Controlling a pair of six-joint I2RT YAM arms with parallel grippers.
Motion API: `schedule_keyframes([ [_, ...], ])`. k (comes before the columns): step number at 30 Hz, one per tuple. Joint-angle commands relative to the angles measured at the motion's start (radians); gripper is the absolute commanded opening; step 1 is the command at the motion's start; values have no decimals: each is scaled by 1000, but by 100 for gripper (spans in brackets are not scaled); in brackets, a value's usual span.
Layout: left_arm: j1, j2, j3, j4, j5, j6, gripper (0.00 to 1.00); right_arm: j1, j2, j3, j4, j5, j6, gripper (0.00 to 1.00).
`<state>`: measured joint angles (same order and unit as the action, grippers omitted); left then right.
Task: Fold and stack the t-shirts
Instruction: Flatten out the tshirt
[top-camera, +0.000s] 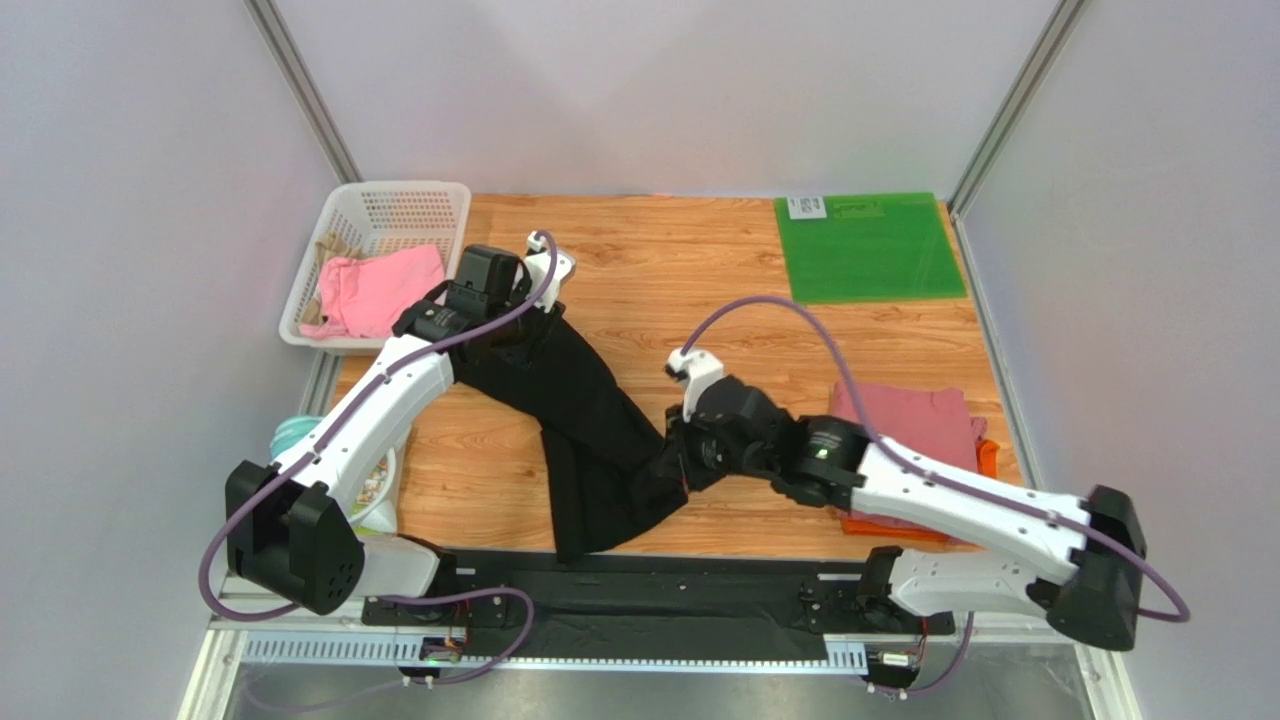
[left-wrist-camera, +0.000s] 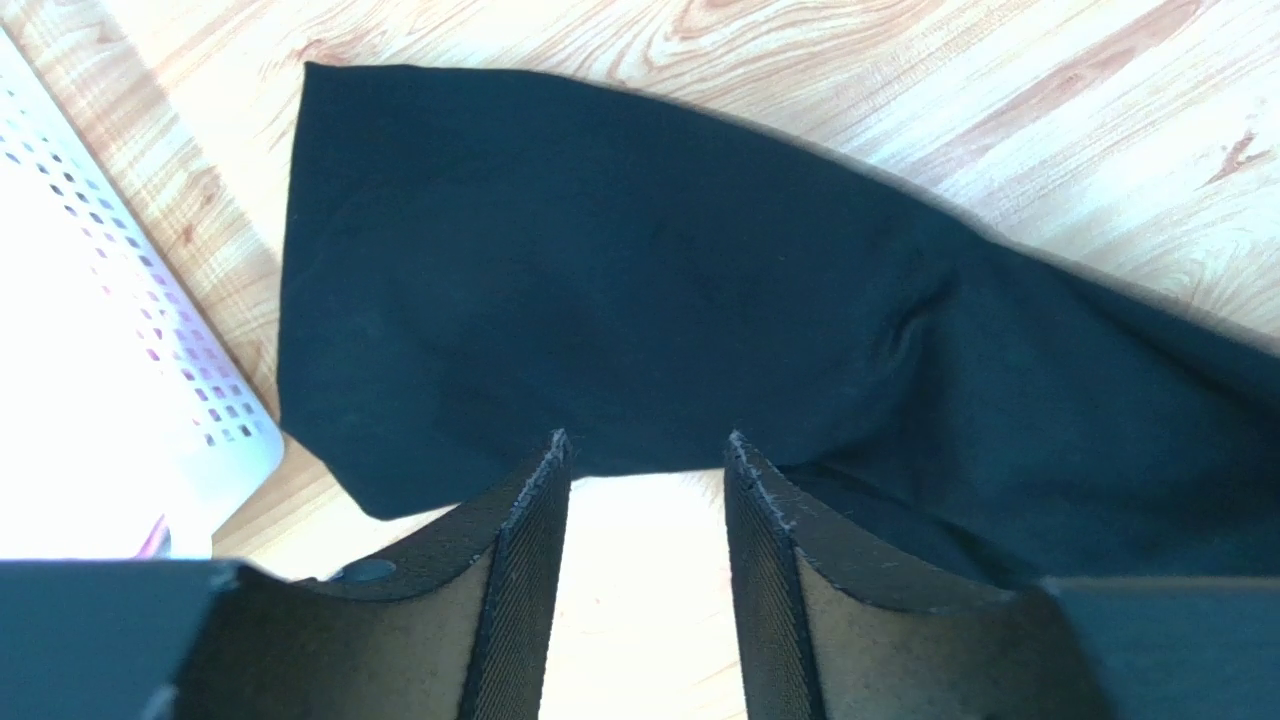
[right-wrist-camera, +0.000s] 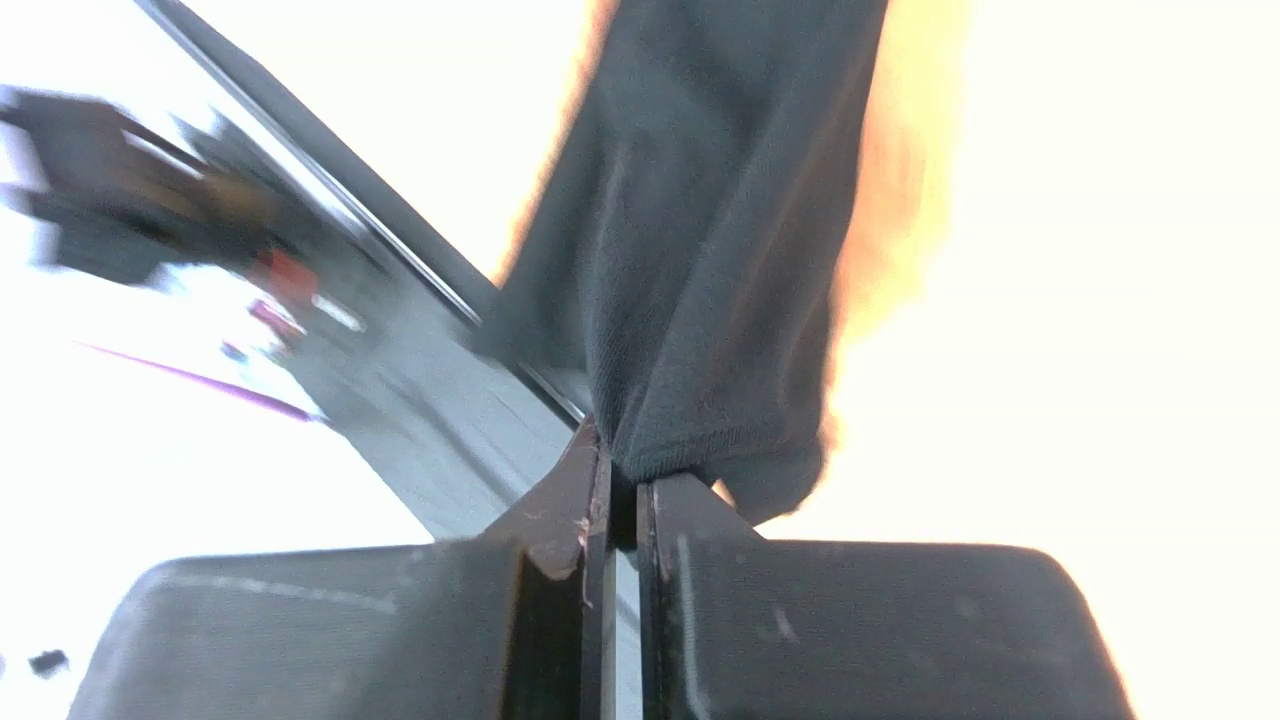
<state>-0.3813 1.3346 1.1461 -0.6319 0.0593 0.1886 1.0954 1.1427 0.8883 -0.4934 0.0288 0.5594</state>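
A large black t-shirt lies in a long, bunched band across the middle of the wooden table. My right gripper is shut on its near-right edge, and in the right wrist view the cloth hangs pinched at that gripper's tips. My left gripper is at the shirt's far-left end. Its jaws stand apart over bare table, with the tips at the edge of the black cloth. A folded dusty-pink t-shirt rests on an orange t-shirt at the right.
A white basket at the back left holds a pink garment; its corner shows beside my left gripper. A green mat lies at the back right. A black rail runs along the near edge.
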Motion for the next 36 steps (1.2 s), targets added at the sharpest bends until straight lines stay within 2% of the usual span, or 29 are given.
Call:
schedule_keyframes([
  [1,7,-35,15,8,2,3,48,-63,-158,158,-149,112,-66,0],
  [6,7,-46,17,1,14,6,50,-228,-178,91,-148,27,-23,0],
  [11,7,-52,17,-9,30,11,50,-465,-65,37,-30,-108,-41,0],
  [14,7,-48,23,-18,51,11,50,-590,118,95,3,-147,-93,0],
  [19,7,-40,21,-38,82,32,50,-722,401,338,-22,-150,-165,0],
  [24,7,-20,-57,-17,71,87,50,-779,506,443,-56,-152,-156,0],
  [25,7,-17,-74,3,68,109,50,-779,511,446,-72,-139,-162,12],
  [27,7,-3,-106,27,34,129,50,-781,512,431,-77,-93,-171,20],
  [28,7,3,-132,50,25,150,50,-782,509,422,-82,-78,-173,44],
  [29,7,15,-143,57,11,156,50,-782,508,407,-82,-57,-174,57],
  [31,7,24,-167,75,4,163,50,-784,491,390,-91,-43,-177,65],
  [33,7,32,-183,83,7,158,50,-784,451,355,-93,-38,-181,67],
  [36,12,47,-195,106,4,146,52,-781,372,275,-56,-62,-176,59],
])
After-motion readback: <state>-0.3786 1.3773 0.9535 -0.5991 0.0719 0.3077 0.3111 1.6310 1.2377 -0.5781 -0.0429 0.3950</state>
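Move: The right hand holds an end of the black t-shirt over the near middle of the table; the bare spot it takes this to lies about 24 cm ahead, 14 cm to its right and 10 cm below. From this hand the green mat is some 38 cm ahead and 31 cm right, the folded pink shirt 3 cm ahead and 38 cm right. The t-shirt's left end lies about 13 cm below the left hand, 2 cm ahead and 5 cm left, with the white basket 15 cm ahead and 26 cm left. With its end of the black t-shirt still pinched, the right hand flings it in a fast arc, first up about 10 cm, then forward and to the right while sinking some 15 cm from the top, turning about 35 degrees clockwise and opening its fingers low over the table short of the green mat, roughly 25 cm farther out and 15 cm to the right. The left hand waits half open above the other end, then late in the throw sinks about 8 cm towards the cloth and draws back about 3 cm, its fingers unchanged. ##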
